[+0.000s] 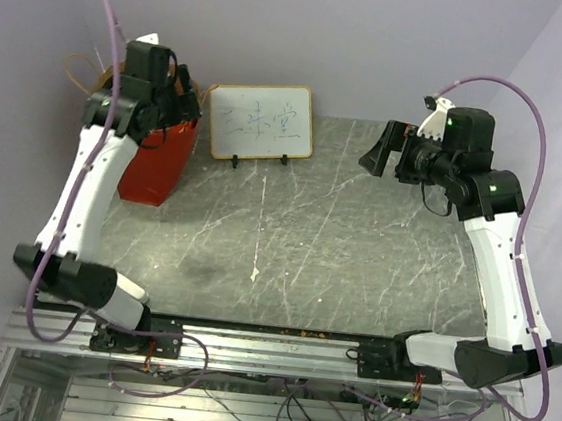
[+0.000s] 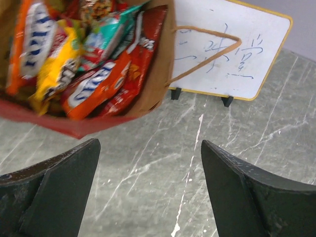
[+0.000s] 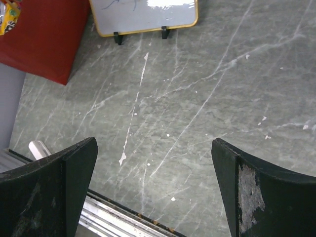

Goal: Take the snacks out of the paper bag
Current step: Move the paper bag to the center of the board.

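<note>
The red paper bag (image 1: 155, 165) stands at the far left of the table, its mouth partly hidden by my left arm. In the left wrist view the bag (image 2: 158, 74) shows its brown inside, filled with several glossy snack packets (image 2: 94, 84), red, orange, yellow and teal. My left gripper (image 2: 150, 148) is open and empty, held above the table just beside the bag's mouth. My right gripper (image 3: 154, 143) is open and empty, high over the right side of the table; in the top view it (image 1: 388, 149) is far from the bag. The bag's red wall (image 3: 44, 39) shows in the right wrist view.
A white framed writing board (image 1: 260, 123) stands upright at the back, just right of the bag; it also shows in the left wrist view (image 2: 232, 49) and the right wrist view (image 3: 143, 15). The table's metal front rail (image 3: 113, 217) lies below the right gripper.
</note>
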Controlling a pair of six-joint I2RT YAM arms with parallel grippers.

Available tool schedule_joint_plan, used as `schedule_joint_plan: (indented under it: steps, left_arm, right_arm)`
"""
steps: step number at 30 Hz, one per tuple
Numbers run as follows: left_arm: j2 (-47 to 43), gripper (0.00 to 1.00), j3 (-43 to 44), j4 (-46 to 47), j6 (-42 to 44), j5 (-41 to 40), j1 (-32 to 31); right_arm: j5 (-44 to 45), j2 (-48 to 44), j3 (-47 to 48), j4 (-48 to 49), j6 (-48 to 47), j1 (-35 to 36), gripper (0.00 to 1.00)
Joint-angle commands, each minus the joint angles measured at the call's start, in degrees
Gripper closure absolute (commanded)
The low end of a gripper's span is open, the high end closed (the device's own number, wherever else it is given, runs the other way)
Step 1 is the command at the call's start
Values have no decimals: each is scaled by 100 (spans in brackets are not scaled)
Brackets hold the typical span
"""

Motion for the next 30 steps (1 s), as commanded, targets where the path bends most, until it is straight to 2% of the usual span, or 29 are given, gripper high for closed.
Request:
schedule_joint_plan:
  steps: [1,4,8,12,15,16,18,19,22,30]
  left_arm:
    - [653,7,-10,1342,431,870,15]
    - [997,7,-9,1880,638,1125,15]
    - [1281,10,-105,2249,932,781,14]
    - [1591,30,-37,2466,1267,448,23]
    - [1776,45,72,2512,1380,535,23]
    - [1807,54,104,2522,1402,641,23]
    - [1889,82,301,2343,1472,776,23]
    - [1922,92,415,2186,1436,759,23]
    - [1801,93,436,1934,1370,758,26]
    - [842,93,-310,1895,1152,1099,23]
  right_arm:
    - [63,116,266,-4,-193,169,0]
    - [260,202,331,-43,-259,183,0]
    - [512,290,528,-139,-326,184,0]
    - [637,314,540,-136,-295,174,0]
    - [626,349,598,-172,-283,174,0]
    - [632,334,577,-158,-275,174,0]
    - [637,294,514,-115,-251,174,0]
    - [638,274,493,-99,-236,173,0]
    - [566,231,434,-46,-196,174,0]
    - [303,195,278,39,-142,174,0]
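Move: The paper bag's right-hand handle loop is about 12 cm ahead of the open left hand, 4 cm to its right and 7 cm lower. The snacks in the bag's mouth lie some 8 cm ahead of the hand, 8 cm to its left and 13 cm down. The whiteboard's middle is about 14 cm ahead, 18 cm right and 25 cm down. From the idle right hand, the handle is roughly 17 cm ahead, 36 cm left and 7 cm lower. The left fingers shut on the bag's right-hand handle and pinch the paper loop. They get there by reaching some 13 cm forward, sinking about 7 cm and drifting a little right beside the bag's mouth, while the wrist turns some 10 degrees clockwise. With the loop held, the hand eases back about 2 cm towards the base. ##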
